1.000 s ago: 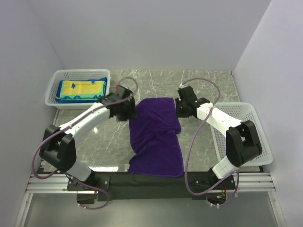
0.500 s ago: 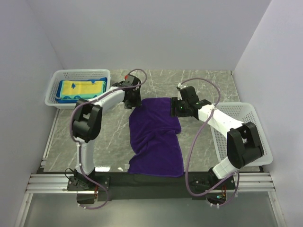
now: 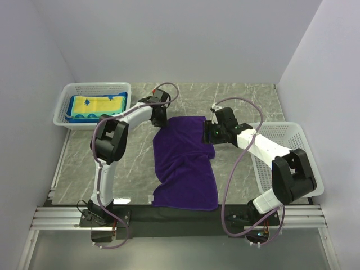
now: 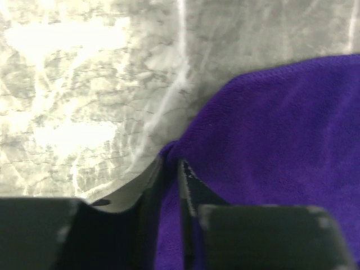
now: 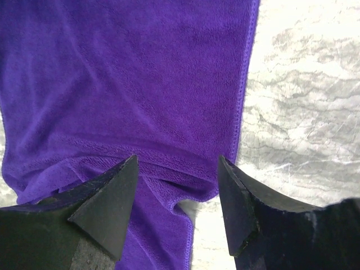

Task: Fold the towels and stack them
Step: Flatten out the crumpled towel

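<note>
A purple towel [image 3: 185, 163] lies lengthwise mid-table, partly folded over itself, with its near end draped over the table's front edge. My left gripper [image 3: 159, 118] is at the towel's far left corner. In the left wrist view its jaws [image 4: 170, 163] are pinched on the purple towel [image 4: 281, 124], with cloth showing between the fingers. My right gripper [image 3: 209, 132] stands open over the towel's right edge. In the right wrist view its fingertips [image 5: 177, 163] straddle a fold of the purple cloth [image 5: 140, 73] without gripping it. A yellow towel with a blue border [image 3: 98, 104] lies folded in the left basket.
A white mesh basket [image 3: 93, 88] stands at the far left holding the folded yellow towel on a teal-patterned one. Another white mesh basket [image 3: 298, 163] stands at the right edge under my right arm. Grey marble table [image 3: 247, 101] surrounds the towel.
My left arm swung from the towel's left side to its far left corner, and its jaws closed on the cloth. My right gripper opened and shifted a little along the right edge.
</note>
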Tool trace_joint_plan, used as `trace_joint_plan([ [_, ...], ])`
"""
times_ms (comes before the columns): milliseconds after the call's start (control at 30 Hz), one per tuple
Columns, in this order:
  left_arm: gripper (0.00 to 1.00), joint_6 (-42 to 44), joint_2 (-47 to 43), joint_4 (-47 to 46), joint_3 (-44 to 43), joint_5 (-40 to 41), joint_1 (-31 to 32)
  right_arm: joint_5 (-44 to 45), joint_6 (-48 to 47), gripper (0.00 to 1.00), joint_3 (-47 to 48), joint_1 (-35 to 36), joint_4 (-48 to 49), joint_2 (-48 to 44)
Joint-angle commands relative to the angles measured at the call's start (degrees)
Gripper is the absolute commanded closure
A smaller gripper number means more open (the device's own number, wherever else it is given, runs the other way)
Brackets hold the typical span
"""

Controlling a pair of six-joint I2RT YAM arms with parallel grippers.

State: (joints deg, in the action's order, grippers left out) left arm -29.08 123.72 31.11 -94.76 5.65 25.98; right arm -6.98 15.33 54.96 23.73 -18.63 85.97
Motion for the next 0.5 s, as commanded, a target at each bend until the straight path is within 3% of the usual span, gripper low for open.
trace_joint_plan([
  [0, 0.79, 1.22, -0.59, -1.84, -0.60, -1.96, 1.35, -0.13, -0.30, 0.35, -0.38, -0.26, 2.11, -2.48],
  [33, 0.80, 1.22, -0.67, -1.67, -0.60, -1.78, 1.53, -0.14, -0.30, 0.35, -0.47, -0.26, 2.11, -2.57],
  [100, 0.92, 0.96, -0.50, -0.97, -0.95, -0.74, 1.88, 0.04, -0.22, 0.35, -0.82, -0.26, 2.28, -2.92],
  [167, 0.99, 0.25, -1.46, 0.44, -1.57, 4.16, 2.23, 0.39, -0.22, 0.35, -1.17, -0.26, 2.11, -3.71],
  [267, 0.99, -0.01, -5.06, 0.09, -1.39, 12.94, 4.86, 1.27, -0.13, 0.35, -2.04, -0.26, 2.37, -4.85],
  [467, 0.94, -4.92, -6.04, 6.23, -3.76, 25.37, 17.69, 7.50, 2.42, 0.36, -4.24, -0.17, 4.30, -8.54],
])
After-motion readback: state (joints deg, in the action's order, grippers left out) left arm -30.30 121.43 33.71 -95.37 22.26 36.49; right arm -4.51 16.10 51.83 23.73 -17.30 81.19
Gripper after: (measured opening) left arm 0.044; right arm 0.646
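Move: The far left edge of the purple towel lies right at my left fingertips, about 1 cm below the hand point; its far left corner is some 3 cm ahead and 3 cm to the right. The far right corner is about 4 cm ahead and 19 cm right, and the middle fold some 14 cm back and 10 cm right. From my right hand, the edge I pinch is roughly 9 cm ahead, 20 cm left and 7 cm down. I shut my left fingers on the towel's edge near the far left corner, with barely a shift, then lift it and carry it to the right, back and up over the towel, about 5 cm in all and gaining speed late. As I go, the wrist tilts some 15 degrees, so the fingertips swing out to the left and forward. ##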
